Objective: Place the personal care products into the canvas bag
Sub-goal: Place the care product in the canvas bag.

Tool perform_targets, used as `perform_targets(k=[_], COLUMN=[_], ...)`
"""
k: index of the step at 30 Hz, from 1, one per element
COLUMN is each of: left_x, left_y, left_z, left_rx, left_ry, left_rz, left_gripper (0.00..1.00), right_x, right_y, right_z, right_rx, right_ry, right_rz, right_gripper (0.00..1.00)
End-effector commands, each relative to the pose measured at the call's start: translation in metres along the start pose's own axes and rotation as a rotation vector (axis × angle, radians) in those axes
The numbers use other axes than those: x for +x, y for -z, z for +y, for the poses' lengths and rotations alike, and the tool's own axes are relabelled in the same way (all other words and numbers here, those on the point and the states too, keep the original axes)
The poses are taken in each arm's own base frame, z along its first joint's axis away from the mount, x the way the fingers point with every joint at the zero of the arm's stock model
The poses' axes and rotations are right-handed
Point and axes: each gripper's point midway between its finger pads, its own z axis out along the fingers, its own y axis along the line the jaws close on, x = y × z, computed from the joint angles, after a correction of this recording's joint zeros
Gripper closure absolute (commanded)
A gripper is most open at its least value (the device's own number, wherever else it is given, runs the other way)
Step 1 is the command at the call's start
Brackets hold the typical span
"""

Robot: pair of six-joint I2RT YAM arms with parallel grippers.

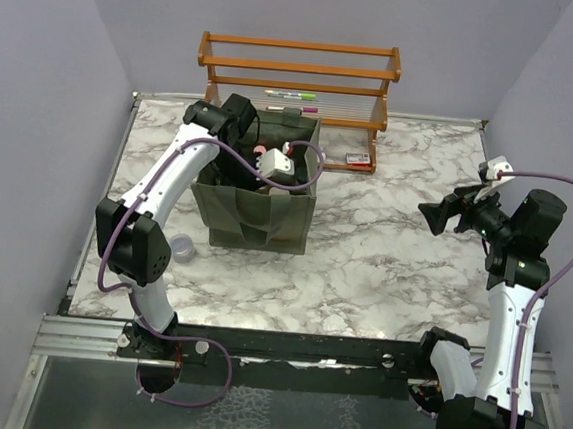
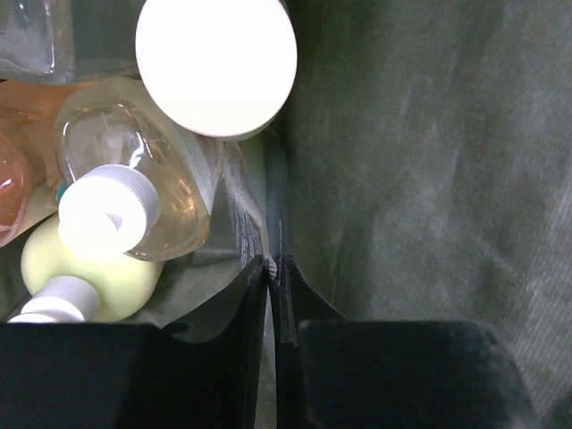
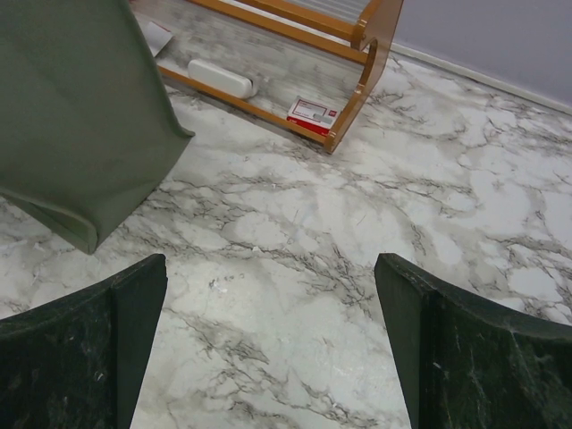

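Note:
The olive-green canvas bag (image 1: 257, 212) stands open at the table's left centre. My left gripper (image 2: 271, 266) is down inside it, against the bag's inner wall (image 2: 420, 161). Its jaws are shut on the thin crimped end of a pale green tube (image 2: 250, 192) with a printed label. Beside it in the bag lie a clear bottle with a white screw cap (image 2: 134, 201), a pale yellow-green bottle (image 2: 98, 273), an orange one (image 2: 13, 179) and a big white round cap (image 2: 216, 63). My right gripper (image 1: 437, 216) hovers open and empty over the right of the table.
The wooden slatted rack (image 1: 299, 75) stands at the back with marker pens (image 1: 292, 97) on it. A small red-and-white card (image 3: 312, 112) and a white oblong object (image 3: 220, 78) lie at its foot. A lavender cup (image 1: 182, 250) sits left of the bag.

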Motion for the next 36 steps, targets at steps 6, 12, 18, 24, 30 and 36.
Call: perform_targets(k=[6,12,18,24,30,36], left_x=[0.007,0.008,0.007,0.002,-0.004,-0.010], left_y=[-0.012,-0.018,-0.013,-0.008,0.003,0.015], left_z=[-0.008,-0.006,-0.008,-0.007,-0.006,-0.003], left_rx=[0.045,0.019,-0.031,-0.065,-0.095,-0.135], left_ry=[0.008,0.027,0.035,0.058,0.057,0.059], left_rz=[-0.016,-0.032,-0.058,-0.083,-0.096,-0.113], left_gripper=[0.85,0.72,0.62,0.49,0.41,0.37], right_x=[-0.007,-0.006,-0.007,-0.007,-0.007,-0.007], right_y=[0.002,0.002,0.002,0.002,0.002,0.002], right_z=[0.003,0.003,0.003,0.004,0.004,0.004], right_rx=[-0.014,-0.014,-0.017,-0.021,-0.023,-0.024], right_ry=[0.019,0.017,0.020,0.017,0.018,0.016], right_rz=[-0.038,-0.036,-0.039,-0.041,-0.041,-0.040], right_gripper=[0.00,0.00,0.00,0.00,0.00,0.00])
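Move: The left hand has nearly shut fingers on the silver tube's upper end; the tube's slot, between the clear bottle and the bag's near wall, lies about 8 cm below and 2 cm to the right, hardly any farther out. The clear bottle stands roughly 5 cm ahead and 3 cm right, the wide-capped bottle 2 cm ahead and 7 cm right, and the green bottle 7 cm ahead and 2 cm left, all with middles some 6 cm lower. From the right hand, the slot is about 38 cm left, 1 cm ahead and 15 cm down. Downward first, the left hand sinks a little over 3 cm into the bag beside the near wall with the silver tube, its fingers already parting on the way. It then backs up about 2 cm while they spread to rather more than half open, letting go of the tube; the wrist turns only slightly counter-clockwise. ##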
